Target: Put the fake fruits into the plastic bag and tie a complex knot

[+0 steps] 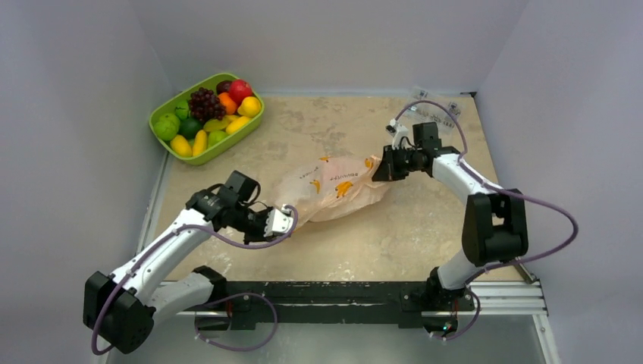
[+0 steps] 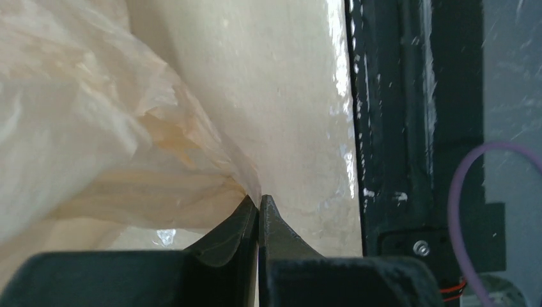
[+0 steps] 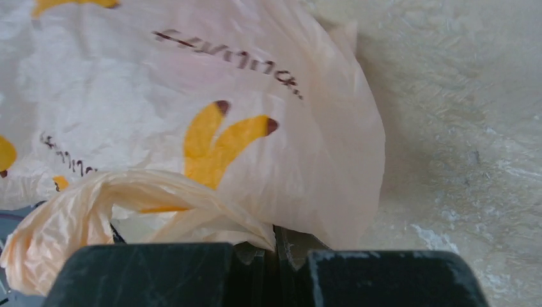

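Observation:
The plastic bag [image 1: 334, 186] hangs crumpled between my two grippers above mid-table, peach with orange banana prints. My left gripper [image 1: 286, 220] is at its near-left end, jaws shut with a fold of the bag's film [image 2: 192, 147] pinched at the tips [image 2: 260, 199]. At the bag's far-right end my right gripper [image 1: 383, 168] is shut on a twisted strap handle [image 3: 160, 192], which runs into the closed jaws [image 3: 273, 238]. The fake fruits [image 1: 208, 114] sit piled in the tray at the back left, a dark grape bunch [image 1: 205, 102] on top. The knot is out of view.
A lime-green oval tray [image 1: 231, 138] stands in the back-left corner against the wall. Small clear packets [image 1: 418, 94] lie at the back right. A black frame rail [image 1: 341, 292] runs along the near edge, close to my left gripper [image 2: 409, 128]. Purple cables [image 1: 531, 205] loop off both arms.

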Action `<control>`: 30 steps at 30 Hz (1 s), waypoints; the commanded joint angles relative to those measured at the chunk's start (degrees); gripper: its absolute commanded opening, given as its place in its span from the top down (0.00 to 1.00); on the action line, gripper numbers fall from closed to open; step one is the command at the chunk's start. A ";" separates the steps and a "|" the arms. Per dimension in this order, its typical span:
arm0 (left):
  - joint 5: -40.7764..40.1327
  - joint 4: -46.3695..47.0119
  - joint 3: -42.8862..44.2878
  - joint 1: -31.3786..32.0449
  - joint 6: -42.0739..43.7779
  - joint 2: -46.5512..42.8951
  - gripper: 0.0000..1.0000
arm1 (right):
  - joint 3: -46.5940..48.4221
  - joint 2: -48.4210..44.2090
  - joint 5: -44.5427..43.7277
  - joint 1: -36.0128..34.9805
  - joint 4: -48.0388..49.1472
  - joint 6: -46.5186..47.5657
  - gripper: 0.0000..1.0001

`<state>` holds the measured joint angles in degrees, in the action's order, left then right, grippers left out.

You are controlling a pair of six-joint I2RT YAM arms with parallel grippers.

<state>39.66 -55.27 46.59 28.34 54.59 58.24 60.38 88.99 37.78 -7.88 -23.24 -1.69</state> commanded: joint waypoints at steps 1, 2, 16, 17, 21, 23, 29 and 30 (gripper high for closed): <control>-8.51 5.64 -3.77 0.67 9.47 4.02 1.00 | 1.28 6.77 -5.95 -0.10 0.78 -1.62 1.00; -9.61 6.06 -3.97 0.66 10.32 5.86 1.00 | 1.64 8.82 -6.73 -0.12 1.22 -1.45 1.00; -13.12 0.67 -1.99 0.36 17.02 11.95 1.00 | 5.08 13.64 -2.00 -0.05 -6.02 5.74 1.00; -10.02 -2.86 0.54 0.40 15.54 9.51 1.00 | 4.68 10.64 0.84 -0.10 -7.64 6.80 1.00; 2.63 -15.29 13.09 0.61 9.10 2.40 1.00 | 3.85 -4.86 11.40 -0.19 -11.02 7.39 1.00; 5.67 -17.74 18.72 0.72 4.95 1.61 1.00 | 3.87 -10.90 13.76 -0.62 -9.69 5.03 1.00; 4.68 -20.28 25.42 -0.82 1.12 2.82 1.00 | 3.00 -20.23 12.11 -6.21 -3.56 2.89 1.00; 5.65 -19.02 25.83 -2.01 -0.37 2.62 1.00 | 2.72 -20.90 11.52 -7.25 -2.60 2.92 1.00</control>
<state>41.41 -70.98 71.55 28.75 59.44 59.57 64.05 68.75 48.29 -11.22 -28.58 2.13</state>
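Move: Between the two shut grippers hangs the plastic bag, already pinched at either side. Its middle lies about 12 cm ahead of the left hand, 10 to its right and 6 below. From the right hand it is roughly 10 cm to the left, 3 back and 6 below. The green fruit basket stands some 33 cm ahead of the left hand and 21 to its left; the clear plastic tray is about 20 cm ahead of the right hand and 16 to its right. Carrying on their plunge, both hands go down some 10 cm with the plastic bag still pinched, the left edging forward and left, then whip up more than 20 cm, ending well above where they began. The right also draws back 5 cm or so and a little left as it rises; its fingers dip, then tip up about 35 degrees. ##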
